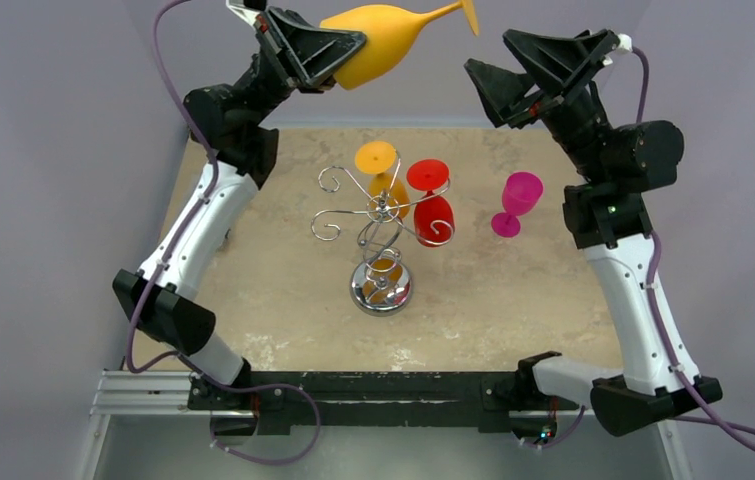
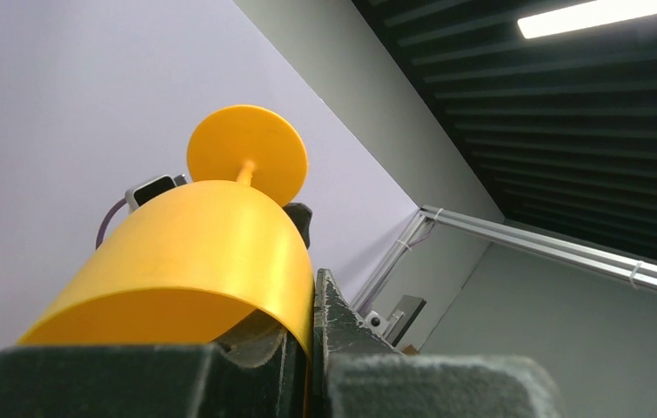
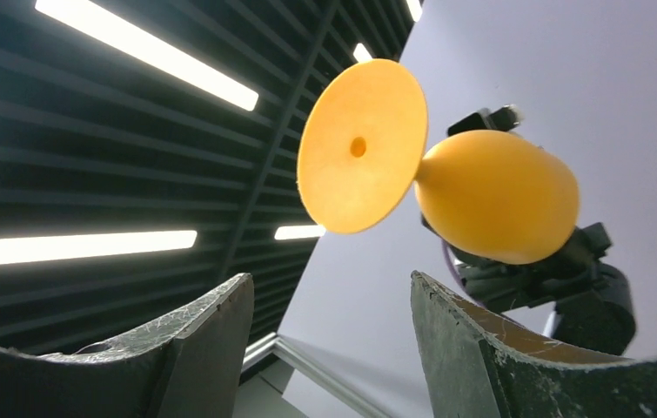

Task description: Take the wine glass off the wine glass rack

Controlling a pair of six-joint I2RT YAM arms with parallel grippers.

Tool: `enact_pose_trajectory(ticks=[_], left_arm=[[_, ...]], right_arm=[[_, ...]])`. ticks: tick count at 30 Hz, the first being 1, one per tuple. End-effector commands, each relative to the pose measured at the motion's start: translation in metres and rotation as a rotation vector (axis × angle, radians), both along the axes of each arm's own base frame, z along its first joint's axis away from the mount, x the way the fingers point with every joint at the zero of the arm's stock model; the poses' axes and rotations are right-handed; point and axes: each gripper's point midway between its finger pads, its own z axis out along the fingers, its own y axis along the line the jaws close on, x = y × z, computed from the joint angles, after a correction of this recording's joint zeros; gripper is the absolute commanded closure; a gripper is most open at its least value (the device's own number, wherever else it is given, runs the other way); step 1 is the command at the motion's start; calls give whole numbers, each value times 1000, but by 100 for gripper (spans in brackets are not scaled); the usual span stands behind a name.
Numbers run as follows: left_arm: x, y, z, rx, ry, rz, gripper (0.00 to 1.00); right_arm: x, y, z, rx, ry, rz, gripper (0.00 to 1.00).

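A yellow-orange wine glass [image 1: 383,45] is held high above the back of the table, lying sideways with its foot pointing right. My left gripper [image 1: 338,60] is shut on the rim of its bowl [image 2: 185,261], one finger inside and one outside. My right gripper [image 1: 483,85] stands open just right of the glass's foot [image 3: 359,148] and touches nothing. The chrome wine glass rack [image 1: 381,215] stands mid-table, well below both grippers. An orange glass [image 1: 378,160] and a red glass [image 1: 433,215] hang upside down from its arms.
A magenta glass [image 1: 515,200] stands upright on the table to the right of the rack. The beige tabletop [image 1: 273,290] ends at the grey wall behind. Both arm bases sit on the black rail [image 1: 373,390] at the near edge.
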Motion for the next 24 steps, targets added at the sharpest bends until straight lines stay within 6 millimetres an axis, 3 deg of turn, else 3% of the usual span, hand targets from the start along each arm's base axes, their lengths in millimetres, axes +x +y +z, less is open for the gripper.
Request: enact_pose_trajectory(ticks=[1, 7, 13, 24], left_arm=[[-39, 24, 25, -21, -112, 64, 100], [-42, 37, 19, 76, -84, 163, 100], [-44, 51, 2, 239, -31, 332, 100], [-69, 64, -29, 413, 0, 429, 100]], right_arm=[[-14, 7, -13, -128, -38, -23, 34], [-15, 10, -31, -214, -22, -50, 34], [-15, 12, -47, -298, -12, -79, 34], [-14, 16, -79, -412, 28, -79, 34]])
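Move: From the left hand, which holds the yellow wine glass by its bowl, the open table left of the rack lies about 23 cm left, 2 cm ahead and 65 cm below. The rack stands 4 cm right, level fore and aft, 48 cm below; its red glass is some 13 cm right and 5 cm ahead, 39 cm down. From the empty right hand, the held yellow glass is roughly 9 cm left, 4 cm ahead, 2 cm higher. Draw the left gripper some 7 cm back and 6 cm left, high over the table, keeping its pinch on the bowl; let it rise slightly, then sink again, while the wrist turns counter-clockwise and tips the fingers down from their upward slant. Meanwhile sink the open right gripper about 7 cm and tip its fingers down some 20 degrees, clear of the glass. ##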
